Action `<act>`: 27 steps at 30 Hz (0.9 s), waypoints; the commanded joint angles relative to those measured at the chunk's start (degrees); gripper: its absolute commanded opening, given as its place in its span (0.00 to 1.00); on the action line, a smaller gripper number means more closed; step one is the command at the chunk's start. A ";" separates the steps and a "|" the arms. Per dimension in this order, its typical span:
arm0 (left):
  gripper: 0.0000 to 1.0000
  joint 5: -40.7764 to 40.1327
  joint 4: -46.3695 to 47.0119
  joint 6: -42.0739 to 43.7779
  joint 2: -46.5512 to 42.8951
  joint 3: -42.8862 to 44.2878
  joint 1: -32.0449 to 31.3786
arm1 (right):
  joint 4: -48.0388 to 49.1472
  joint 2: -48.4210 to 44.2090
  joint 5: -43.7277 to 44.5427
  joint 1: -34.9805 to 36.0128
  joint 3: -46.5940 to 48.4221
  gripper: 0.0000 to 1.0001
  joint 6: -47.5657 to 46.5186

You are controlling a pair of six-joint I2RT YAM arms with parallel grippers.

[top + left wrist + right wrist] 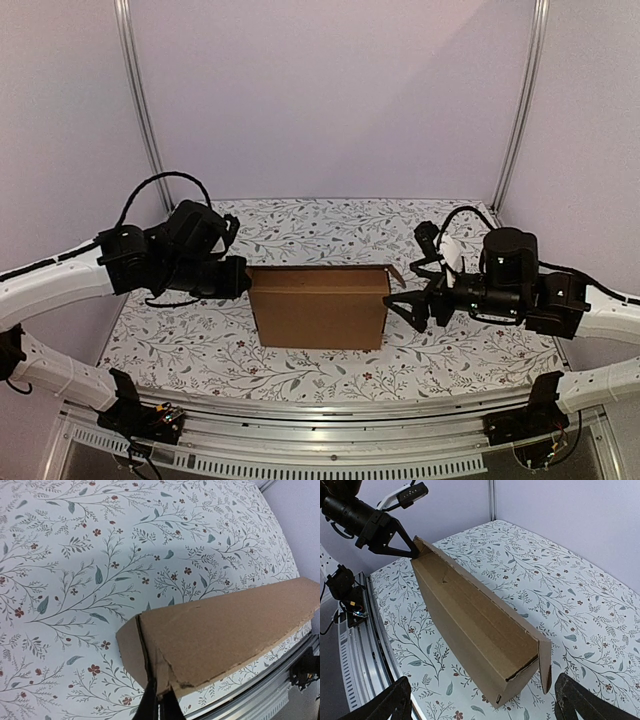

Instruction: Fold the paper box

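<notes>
The paper box is a plain brown cardboard box that stands on one long side in the middle of the floral table. My left gripper is at its left end. In the left wrist view the black fingers are shut on the torn corner of the paper box. My right gripper stands open just off the right end. In the right wrist view the paper box runs away from my right gripper, and a small end flap sticks out loose. The left gripper pinches the far end.
A metal rail runs along the table's near edge, with the arm bases at both ends. Purple walls and two upright frame posts close in the back and sides. The floral cloth lies bare behind the box.
</notes>
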 commanded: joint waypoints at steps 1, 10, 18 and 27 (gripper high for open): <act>0.00 -4.65 -1.94 -3.29 1.55 1.22 -2.51 | -5.45 2.05 7.06 0.92 2.06 0.97 -1.56; 0.00 -6.80 -2.59 -4.84 2.69 1.35 -5.02 | -6.90 5.08 21.49 1.23 3.97 0.83 -1.63; 0.00 -7.93 -3.31 -4.74 2.77 1.56 -5.72 | -7.20 8.19 24.80 1.22 6.05 0.63 -4.28; 0.00 -8.34 -3.37 -4.36 2.50 1.31 -5.82 | -7.23 11.72 25.61 1.23 6.40 0.47 -3.94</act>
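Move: The upright end flap at the box's far right corner is the right hand's aim, about 5 cm ahead of it, neither left nor right, and some 2 cm lower. The box's near right top corner is about 1 cm ahead, 3 cm left and 3 cm down; the open box's middle is roughly 12 cm left, 2 cm ahead and 8 cm down. From the left hand, which already pinches the box's left end, that flap is about 25 cm to the right, 1 cm farther out and level. Forward, with some drift to its right and down, the right hand travels about 6 cm forward to bring its fingers around the end flap, swinging clockwise and rolling left side down by nearly 20 degrees each while the fingers close from wide open to half; a grip on the flap can't be seen yet. The left hand keeps its pinch on the box's left end, easing barely half a centimetre to the right. ##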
